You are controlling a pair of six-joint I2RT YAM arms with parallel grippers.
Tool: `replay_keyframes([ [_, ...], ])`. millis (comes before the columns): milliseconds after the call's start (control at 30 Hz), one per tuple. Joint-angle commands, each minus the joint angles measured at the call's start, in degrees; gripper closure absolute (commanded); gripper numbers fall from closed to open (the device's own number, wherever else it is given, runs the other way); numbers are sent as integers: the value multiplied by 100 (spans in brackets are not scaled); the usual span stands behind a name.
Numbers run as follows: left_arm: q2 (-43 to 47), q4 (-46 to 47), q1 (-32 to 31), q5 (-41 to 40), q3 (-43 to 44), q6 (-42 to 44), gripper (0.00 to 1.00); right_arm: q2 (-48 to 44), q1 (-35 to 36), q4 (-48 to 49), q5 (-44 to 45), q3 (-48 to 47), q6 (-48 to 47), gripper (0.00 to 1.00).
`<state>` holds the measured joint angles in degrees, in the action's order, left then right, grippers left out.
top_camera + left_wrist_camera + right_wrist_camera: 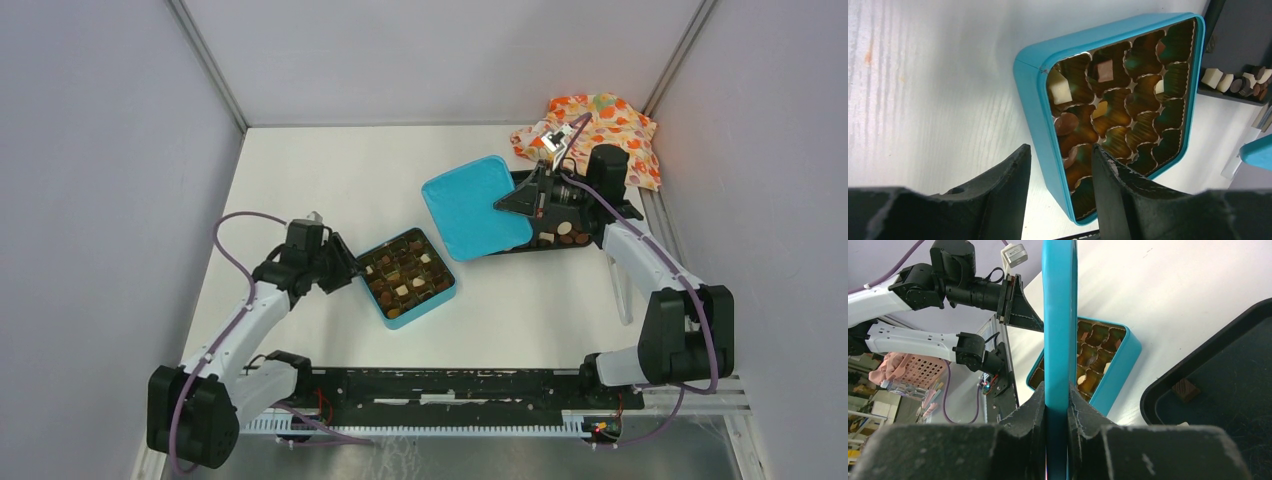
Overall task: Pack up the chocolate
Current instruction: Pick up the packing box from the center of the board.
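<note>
The chocolate (pixel 405 275) lies in the paper cups of an open teal box (pixel 441 292); a white piece (pixel 1060 91) and a brown square (pixel 1105 70) show close up. More chocolate (pixel 562 233) sits in a black tray (pixel 522 178). My left gripper (pixel 352 268) (pixel 1059 148) is open and straddles the box's near wall (pixel 1034 120), one finger outside and one over the cups. My right gripper (pixel 508 204) (pixel 1055 388) is shut on the teal lid (pixel 470 207) (pixel 1059 315), held tilted above the table between box and tray.
An orange flowery cloth (pixel 603 128) lies at the back right corner behind the tray. Several brown and white pieces sit in the tray (pixel 1168 390). A black rail (pixel 450 385) runs along the near edge between the arm bases.
</note>
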<state>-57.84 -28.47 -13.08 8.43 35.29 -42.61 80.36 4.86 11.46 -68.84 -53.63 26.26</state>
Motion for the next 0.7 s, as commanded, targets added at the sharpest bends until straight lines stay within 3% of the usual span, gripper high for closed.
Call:
replay_keyframes([
  [0, -96, 239, -364, -538, 103, -357, 46, 30, -29, 94, -115, -182, -73, 100],
  [67, -238, 170, -554, -803, 195, -423, 48, 82, -29, 146, -128, -168, -23, 100],
  [233, -682, -125, -876, -1351, 429, -498, 63, 81, -30, 325, -137, -89, 122, 100],
  [667, -1589, 373, -1140, -1614, 619, -298, 75, -90, -42, 416, -109, 89, 143, 100],
])
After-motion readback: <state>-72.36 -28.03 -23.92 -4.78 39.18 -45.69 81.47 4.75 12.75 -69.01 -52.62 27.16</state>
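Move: The packing box, open and full of chocolates, has its middle about 11 cm to the left hand's right, 2 cm back and some 7 cm below; its near left wall lies just past the fingers. The blue lid hangs about 22 cm right, 10 cm ahead and 15 cm above, and the black tray lies about 34 cm right, 12 cm ahead. From the right hand, the box is some 20 cm left, 12 cm back and 23 cm down. Left hand sinks about 4 cm and slightly right, half-closing its fingers astride the packing box's left wall. ##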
